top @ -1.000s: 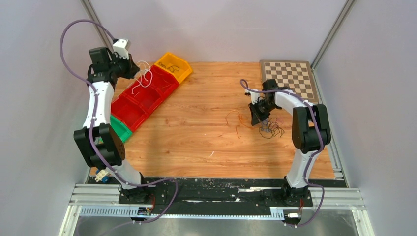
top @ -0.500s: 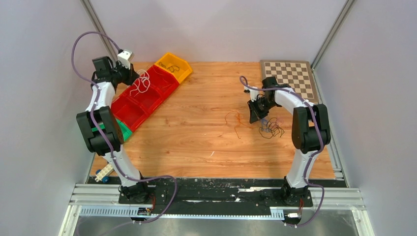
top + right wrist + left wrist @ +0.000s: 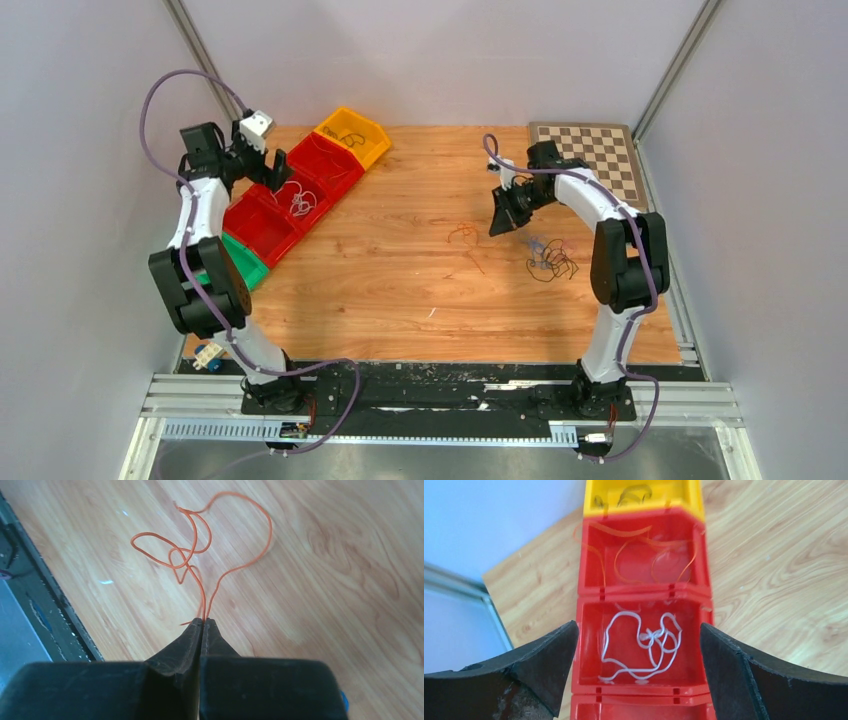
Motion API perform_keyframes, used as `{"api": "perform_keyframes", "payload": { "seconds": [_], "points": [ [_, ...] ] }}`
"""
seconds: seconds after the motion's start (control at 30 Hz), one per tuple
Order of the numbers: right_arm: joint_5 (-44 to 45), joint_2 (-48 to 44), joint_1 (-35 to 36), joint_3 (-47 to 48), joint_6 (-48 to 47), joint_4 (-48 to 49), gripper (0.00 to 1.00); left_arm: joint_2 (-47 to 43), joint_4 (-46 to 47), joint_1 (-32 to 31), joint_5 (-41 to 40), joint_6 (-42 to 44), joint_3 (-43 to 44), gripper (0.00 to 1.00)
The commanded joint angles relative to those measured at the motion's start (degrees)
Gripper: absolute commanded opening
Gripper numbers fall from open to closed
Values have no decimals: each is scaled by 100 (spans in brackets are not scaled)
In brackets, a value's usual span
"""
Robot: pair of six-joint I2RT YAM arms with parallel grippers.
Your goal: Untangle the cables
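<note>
A white cable (image 3: 644, 642) lies loose in a red bin (image 3: 589, 645), also seen from above as the white cable (image 3: 298, 203). My left gripper (image 3: 639, 626) hangs over that bin, open, with nothing between its fingers (image 3: 549, 665); in the top view the left gripper (image 3: 268, 170) is at the far left. My right gripper (image 3: 202, 622) is shut on an orange cable (image 3: 200, 555), whose curls dangle over the table. From above, the right gripper (image 3: 497, 225) holds the orange cable (image 3: 462, 235) left of a black tangle (image 3: 552, 262).
A row of bins runs along the left: yellow (image 3: 352, 132) with a dark cable, a red one (image 3: 644, 540) with orange strands, and green (image 3: 245, 265). A chessboard (image 3: 590, 155) sits at the back right. The black rail (image 3: 45, 605) borders the table.
My left gripper opened and the white cable dropped into the red bin. My right gripper rose and moved left, drawing the orange cable away from the black tangle.
</note>
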Motion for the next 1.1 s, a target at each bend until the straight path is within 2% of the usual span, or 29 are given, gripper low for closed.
{"api": "perform_keyframes", "payload": {
  "seconds": [0.0,0.17,0.2,0.3,0.37,0.5,0.67,0.8,0.87,0.9,0.93,0.97,1.0,1.07],
  "points": [
    [-821,-70,365,633,268,89,0,-899,-230,-407,725,-281,-97,99],
    [-1131,-81,742,1081,559,208,0,-1489,187,-1694,568,-907,-1287,100],
    [-1184,-91,798,1148,608,239,0,-1659,609,-2071,550,-1200,-1683,100],
    [-1336,-135,963,1320,723,296,0,-1840,1456,-2662,689,-2100,-2294,100],
    [-1397,-161,1050,1418,759,309,0,-1847,1923,-3034,815,-2426,-2361,100],
    [-1473,-217,1208,1480,734,322,0,-1780,2145,-3600,769,-2509,-2349,100],
    [-1533,-289,1358,1444,700,325,0,-1557,2046,-3895,810,-2473,-2138,98],
    [-1601,-315,1410,1498,736,352,0,-1357,1445,-4102,857,-2014,-1861,90],
    [-1630,-334,1438,1540,735,366,0,-1259,1250,-4161,853,-1908,-1767,82],
    [-1648,-343,1461,1558,739,366,0,-1227,1190,-4171,850,-1892,-1724,72],
    [-1673,-347,1470,1584,743,372,0,-1174,1029,-4173,844,-1838,-1626,66],
    [-1688,-358,1482,1602,751,383,0,-1153,944,-4170,842,-1808,-1574,53],
    [-1701,-361,1485,1633,756,384,0,-1127,759,-4172,825,-1740,-1463,46],
    [-1686,-363,1491,1653,769,392,0,-1138,506,-4167,766,-1670,-1300,17]
  ]
}}
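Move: The left hand, empty and open over the red tray, has the orange cable, held by the right fingertips, far off: about 44 cm to its right, 13 cm back and some 17 cm lower. The white cable in the tray lies about 4 cm ahead, 3 cm right and 17 cm below. From the right hand, the orange cable's middle hangs roughly 6 cm left, level fore and aft, 6 cm lower; on the table the blue cable lies 12 cm right, level, and the black one 16 cm right and 3 cm back, both 8 cm below. Rightwards and back from the tray the left hand sweeps fast, about 33 cm across, rising at first and then dropping again, turning some 40 degrees clockwise. Meanwhile the shut right hand keeps its pinch on the orange cable and carries it left and up to meet it. Beside the right fingertips the left slows and its fingers close most of the way around the hanging strand. ##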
